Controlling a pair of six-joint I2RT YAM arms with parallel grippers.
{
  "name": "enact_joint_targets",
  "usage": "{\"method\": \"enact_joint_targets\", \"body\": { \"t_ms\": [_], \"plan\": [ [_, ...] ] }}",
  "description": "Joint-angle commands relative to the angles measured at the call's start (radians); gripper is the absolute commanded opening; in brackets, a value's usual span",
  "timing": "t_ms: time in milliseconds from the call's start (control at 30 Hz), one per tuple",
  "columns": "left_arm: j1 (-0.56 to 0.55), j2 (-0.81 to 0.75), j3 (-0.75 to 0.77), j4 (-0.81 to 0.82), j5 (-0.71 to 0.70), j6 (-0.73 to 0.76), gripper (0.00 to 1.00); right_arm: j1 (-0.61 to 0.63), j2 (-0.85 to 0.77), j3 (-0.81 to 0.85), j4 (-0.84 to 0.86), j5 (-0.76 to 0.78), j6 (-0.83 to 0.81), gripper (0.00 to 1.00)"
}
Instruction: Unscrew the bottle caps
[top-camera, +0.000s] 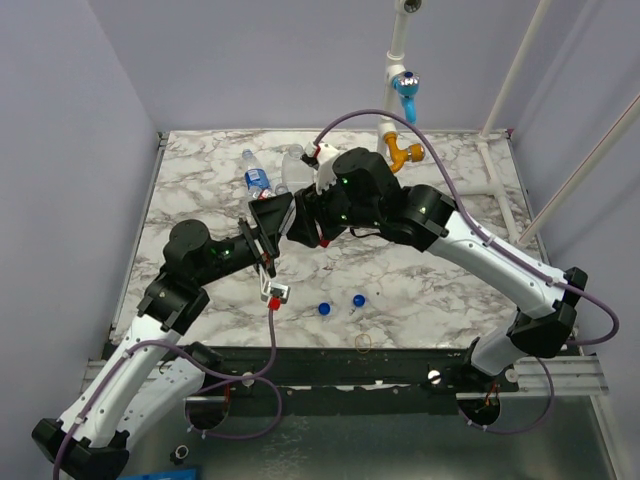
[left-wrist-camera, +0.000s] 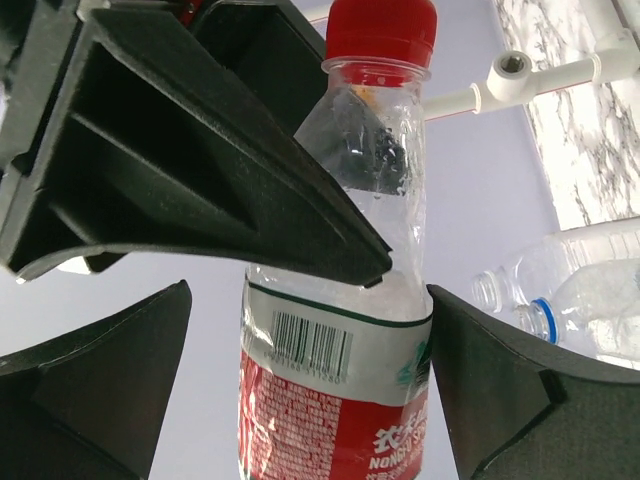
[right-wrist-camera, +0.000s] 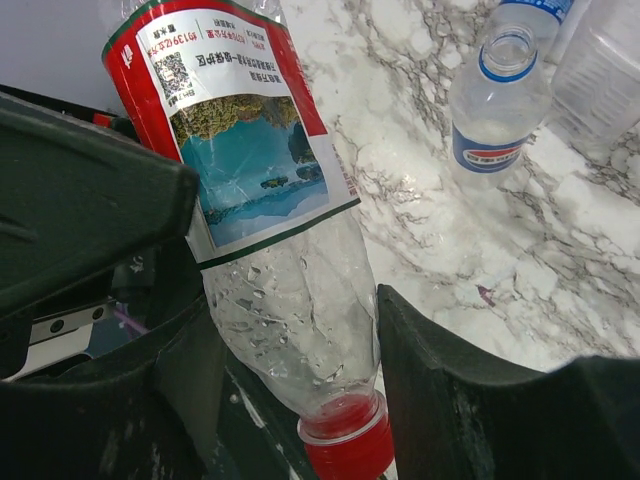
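A bottle with a red label (left-wrist-camera: 335, 400) (right-wrist-camera: 235, 130) is held off the table between both arms, its red cap (left-wrist-camera: 381, 30) (right-wrist-camera: 350, 452) on its neck. My right gripper (right-wrist-camera: 290, 310) (top-camera: 305, 215) is shut on the bottle's clear shoulder. One of its fingers (left-wrist-camera: 200, 160) crosses in front of the bottle in the left wrist view. My left gripper (left-wrist-camera: 310, 330) (top-camera: 268, 240) stands open around the labelled body, with a gap at its left finger (left-wrist-camera: 100, 390). Two blue caps (top-camera: 323, 309) (top-camera: 358, 299) lie loose on the table.
A capless bottle with a blue label (right-wrist-camera: 495, 110) (top-camera: 256, 178) lies on the marble table (top-camera: 440, 280) at the back, next to a wider clear bottle (right-wrist-camera: 600, 80) (top-camera: 292, 168). A yellowish rubber-band ring (top-camera: 363, 343) lies near the front edge. White pipes with a blue tap (top-camera: 405, 90) stand behind.
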Motion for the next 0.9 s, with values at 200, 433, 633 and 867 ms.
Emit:
{"method": "enact_joint_targets", "body": {
  "t_ms": [200,433,633,867],
  "plan": [
    [0.002,0.011,-0.005,-0.028,-0.051,0.025,0.86,0.061,0.053,0.079,-0.092,0.166,-0.081,0.55],
    [0.002,0.018,0.000,-0.051,-0.073,0.032,0.61,0.066,0.064,0.098,-0.098,0.171,-0.091,0.55],
    [0.002,0.016,-0.006,-0.054,-0.092,0.016,0.41,0.070,0.058,0.085,-0.085,0.198,-0.103,0.59],
    [0.002,0.009,-0.001,-0.042,-0.111,-0.150,0.40,0.070,-0.030,0.037,0.027,0.221,-0.108,0.86]
  ]
}}
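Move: The red-capped bottle, held in the right hand, lies between the left hand's open fingers: its middle is about 3 cm ahead of the left hand, 1 cm left and 2 cm below, and some 4 cm ahead and 5 cm left of the right hand, about level. Roughly 25 cm below the left hand stand a capless bottle, 12 cm straight ahead, and a big clear bottle, 17 cm ahead and 3 cm right. Down about 2 cm and forward some 1.5 cm, the left hand eases over the bottle while its wide-open fingers close by roughly half and pinch the body at the upper edge of the label. The right hand stays almost in place at the shoulder, tipping some 10 degrees, and only after the left has closed do its fingers open, one coming clear of the side. ##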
